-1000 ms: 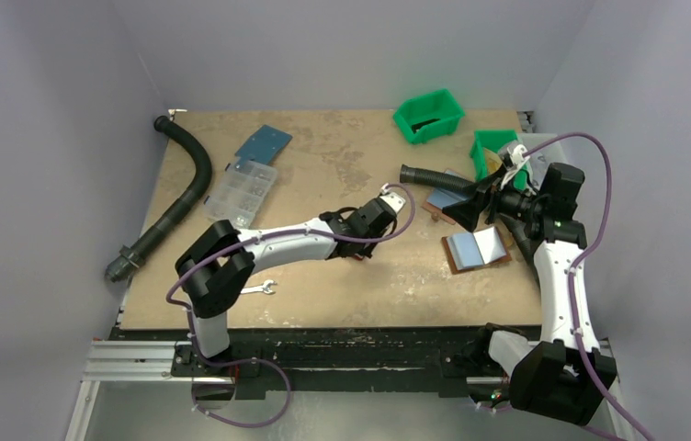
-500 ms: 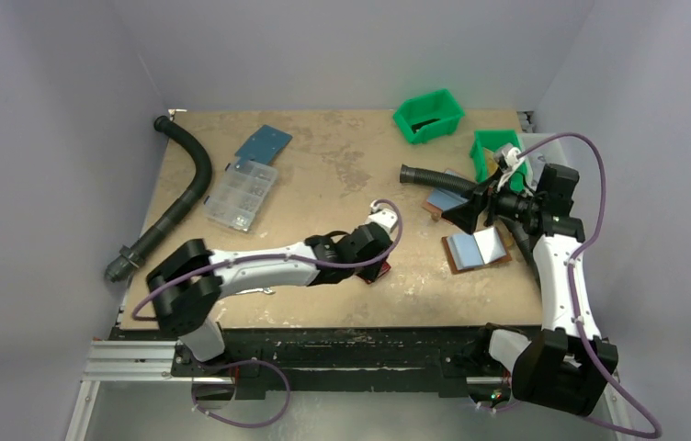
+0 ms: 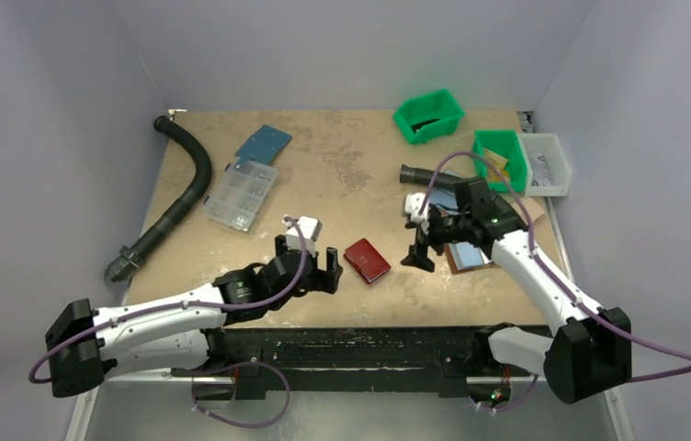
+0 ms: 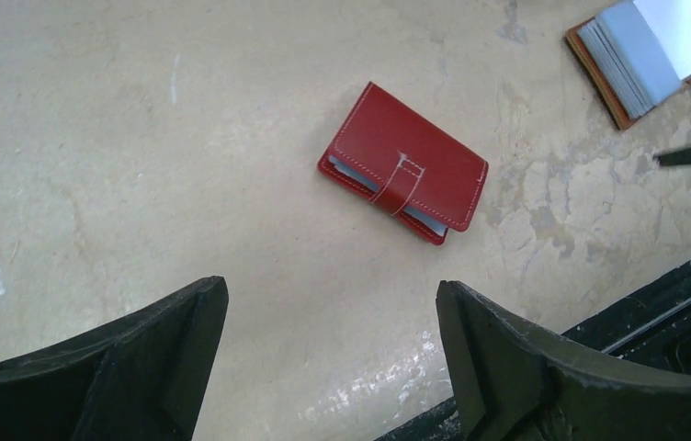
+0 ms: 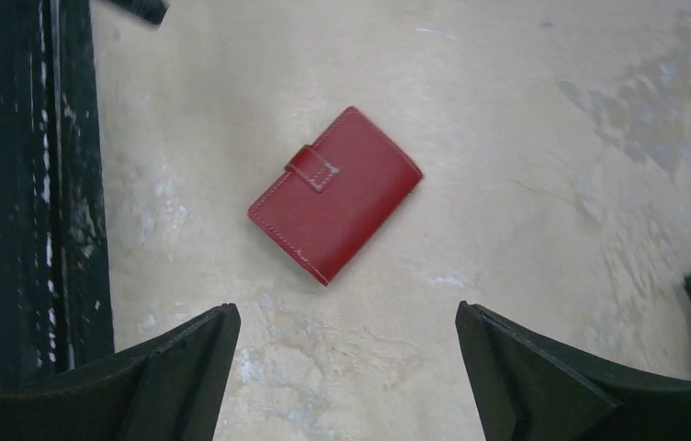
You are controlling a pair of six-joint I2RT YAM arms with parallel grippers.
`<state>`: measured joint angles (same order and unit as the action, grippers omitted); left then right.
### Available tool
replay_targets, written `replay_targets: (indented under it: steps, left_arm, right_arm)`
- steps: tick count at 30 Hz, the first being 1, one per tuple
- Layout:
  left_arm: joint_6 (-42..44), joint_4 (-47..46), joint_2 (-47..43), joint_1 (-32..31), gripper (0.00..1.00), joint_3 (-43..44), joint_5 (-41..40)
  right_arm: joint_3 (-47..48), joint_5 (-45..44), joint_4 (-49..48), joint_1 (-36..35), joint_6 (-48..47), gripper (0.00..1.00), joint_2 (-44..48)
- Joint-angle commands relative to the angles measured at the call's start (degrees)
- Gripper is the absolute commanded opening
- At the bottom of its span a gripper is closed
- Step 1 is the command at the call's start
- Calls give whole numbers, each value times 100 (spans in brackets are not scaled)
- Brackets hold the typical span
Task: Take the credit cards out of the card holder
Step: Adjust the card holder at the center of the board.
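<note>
The card holder [image 3: 367, 260] is a dark red folder lying closed on the table, its strap fastened across it [image 4: 403, 163] [image 5: 334, 195]. Of the credit cards only thin pale blue-grey edges [image 4: 353, 172] show at its open side in the left wrist view. My left gripper [image 3: 322, 268] [image 4: 331, 289] stands open just left of the holder, apart from it, with nothing between its fingers. My right gripper [image 3: 420, 243] [image 5: 346, 310] is open too. It hovers just right of the holder without touching it.
An open brown folder [image 3: 470, 254] [image 4: 640, 46] with pale blue insides lies under the right arm. Behind it are a black hose [image 3: 420, 175], two green bins [image 3: 429, 115] [image 3: 498, 147] and a white bin [image 3: 544, 165]. A clear organiser box [image 3: 243, 193] and a long hose [image 3: 181, 188] lie at the left.
My left gripper brought the card holder toward the front, opened, let it go and drew back to the left. The right arm swung in from the back right to beside the holder.
</note>
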<state>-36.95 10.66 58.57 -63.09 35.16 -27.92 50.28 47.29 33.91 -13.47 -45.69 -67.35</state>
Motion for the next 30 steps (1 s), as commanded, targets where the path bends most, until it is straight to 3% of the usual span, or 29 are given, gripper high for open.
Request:
replay_targets:
  steps: [1, 7, 13, 24, 30]
  left_arm:
    - [-535, -168, -735, 25, 90, -366, -533]
    - [-919, -126, -1243, 25, 90, -751, -779]
    - [-1105, -4, -1271, 25, 90, -758, -977]
    - [-1224, 18, -1156, 25, 88, -797, -1011]
    - [-1280, 17, -1308, 25, 88, -887, -992]
  right_arm:
    - [-415, -1080, -551, -971, -1332, 99, 226]
    - [-621, -2090, -1607, -2406, -1072, 99, -244]
    - [-1235, -3004, -2498, -3110, -1063, 90, -514]
    - [-1277, -3788, -2884, -3687, -996, 59, -1032]
    - [-1285, -3972, -2972, -3689, -966, 34, -1078]
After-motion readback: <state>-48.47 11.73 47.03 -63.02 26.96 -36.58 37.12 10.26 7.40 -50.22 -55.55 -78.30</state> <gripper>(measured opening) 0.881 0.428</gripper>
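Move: The red card holder lies about 10 cm to the right gripper's left, 2 cm ahead and some 11 cm below. The open brown holder is roughly 17 cm to that gripper's right and 4 cm ahead; the blue-and-tan holder is about 10 cm right and 18 cm farther out, both down on the board. From the left gripper the red holder lies some 13 cm right, 7 cm ahead and 8 cm below. Sweep the right gripper down about 11 cm and left about 9 cm, easing slightly back, onto the near right end of the red card holder. Tip its fingers more steeply down on the way and bring them from wide open to under half open around the clasp-side corner. Draw the left gripper some 4 cm left, away from the holder, turning slightly counter-clockwise, fingers still open. ##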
